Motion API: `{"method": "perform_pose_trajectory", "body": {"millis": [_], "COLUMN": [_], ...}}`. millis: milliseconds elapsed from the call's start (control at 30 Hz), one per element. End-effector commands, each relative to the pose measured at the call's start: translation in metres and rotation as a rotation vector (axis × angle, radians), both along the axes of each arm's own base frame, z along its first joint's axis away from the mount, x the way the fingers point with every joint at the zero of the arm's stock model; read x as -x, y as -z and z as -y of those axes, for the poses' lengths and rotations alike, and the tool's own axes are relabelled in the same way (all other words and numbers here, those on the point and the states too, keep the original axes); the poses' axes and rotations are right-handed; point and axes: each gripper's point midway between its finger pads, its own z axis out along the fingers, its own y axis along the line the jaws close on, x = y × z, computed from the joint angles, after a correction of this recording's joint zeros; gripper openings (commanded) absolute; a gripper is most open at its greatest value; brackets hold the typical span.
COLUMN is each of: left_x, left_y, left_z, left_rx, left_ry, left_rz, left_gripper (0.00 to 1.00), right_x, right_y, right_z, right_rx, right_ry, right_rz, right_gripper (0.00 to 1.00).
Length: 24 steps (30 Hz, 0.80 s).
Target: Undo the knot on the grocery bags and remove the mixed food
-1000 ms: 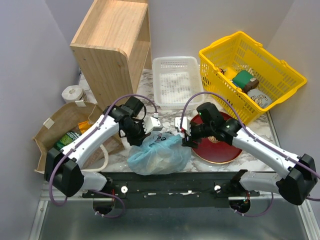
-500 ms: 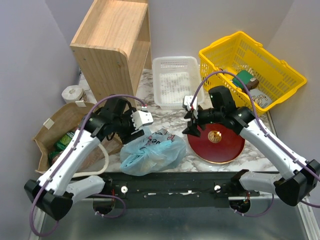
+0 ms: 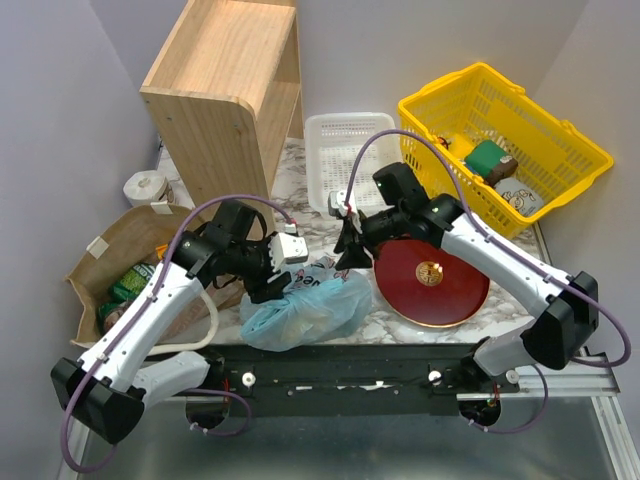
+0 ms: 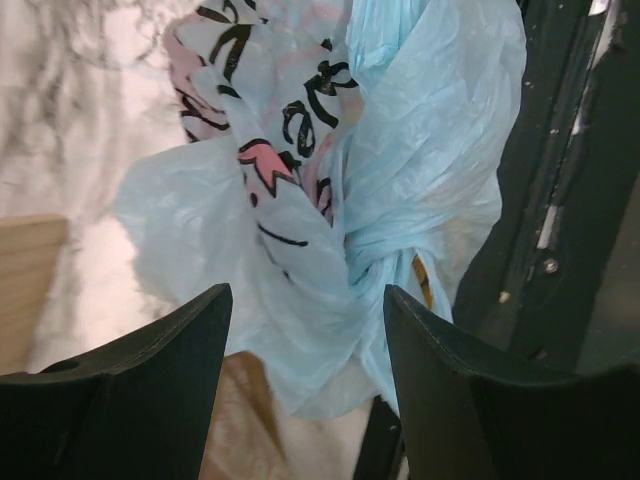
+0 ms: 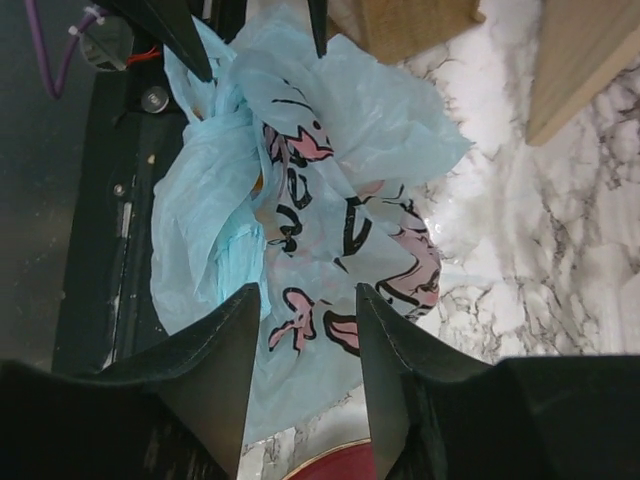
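The light blue plastic bag (image 3: 305,305) with dark and pink print lies at the table's near edge. Its knot (image 4: 385,255) of twisted handles is tied, and something orange (image 4: 421,277) shows through just beside it. My left gripper (image 3: 268,283) hovers at the bag's left end, jaws open around the plastic without pinching it (image 4: 303,300). My right gripper (image 3: 345,247) is open above the bag's far right side (image 5: 306,292), with the printed plastic (image 5: 330,210) below it. The brown paper bag (image 3: 110,250) lies open at the left with green and orange packets (image 3: 128,283) inside.
A red plate (image 3: 432,282) lies right of the blue bag under my right arm. A white tray (image 3: 350,165) and a yellow basket (image 3: 505,150) with goods stand at the back. A wooden shelf (image 3: 225,90) and a tape roll (image 3: 145,187) are at the back left.
My left gripper has opened and risen over the bag's left end. My right arm has swung left from over the plate to over the bag, its jaws narrowing a little.
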Motion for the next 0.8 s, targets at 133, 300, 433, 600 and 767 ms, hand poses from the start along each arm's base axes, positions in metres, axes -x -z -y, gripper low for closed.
{"method": "perform_pose_trajectory", "body": {"millis": [133,300,433,600,767], "left_x": [-0.015,-0.023,-0.019,-0.018,-0.026], "left_y": [0.018,0.023,0.03,0.03,0.031], "left_z": [0.03,0.026,0.027,0.025,0.018], "left_rx": [0.148,0.141,0.16,0.184,0.174], "left_ry": [-0.173,-0.281,-0.312,-0.328,-0.359], "left_rz": [-0.145,-0.164,-0.206,-0.223,-0.202], "left_gripper": [0.58,0.36,0.18,0.08,0.0], "right_x": [0.039,0.048,0.064,0.055,0.045], "right_y": [0.013,0.033,0.049,0.055,0.052], "right_z": [-0.018,-0.017,-0.021,-0.03,-0.02], "right_rx": [0.004,0.044,0.063,0.058,0.068], "right_ry": [-0.154,-0.194,-0.228,-0.115,0.014], "right_rz": [-0.11,-0.11,-0.103,-0.087,-0.062], "right_gripper": [0.45,0.5,0.53,0.41,0.15]}}
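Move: The grocery bag's printed tail beside the knot lies about 2 cm ahead of the left hand, 2 cm to its right and 4 cm below; the open brown bag stands some 30 cm to that hand's left and about 2 cm ahead. From the right hand, the blue fold is roughly 6 cm back, 3 cm left and 7 cm below. The red plate lies about 22 cm right and 2 cm back of the right hand, the white basket some 22 cm ahead and 5 cm right. Right hand sinks about 7 cm, drawing back to pinch the blue fold; left sinks, shutting on the printed tail. ##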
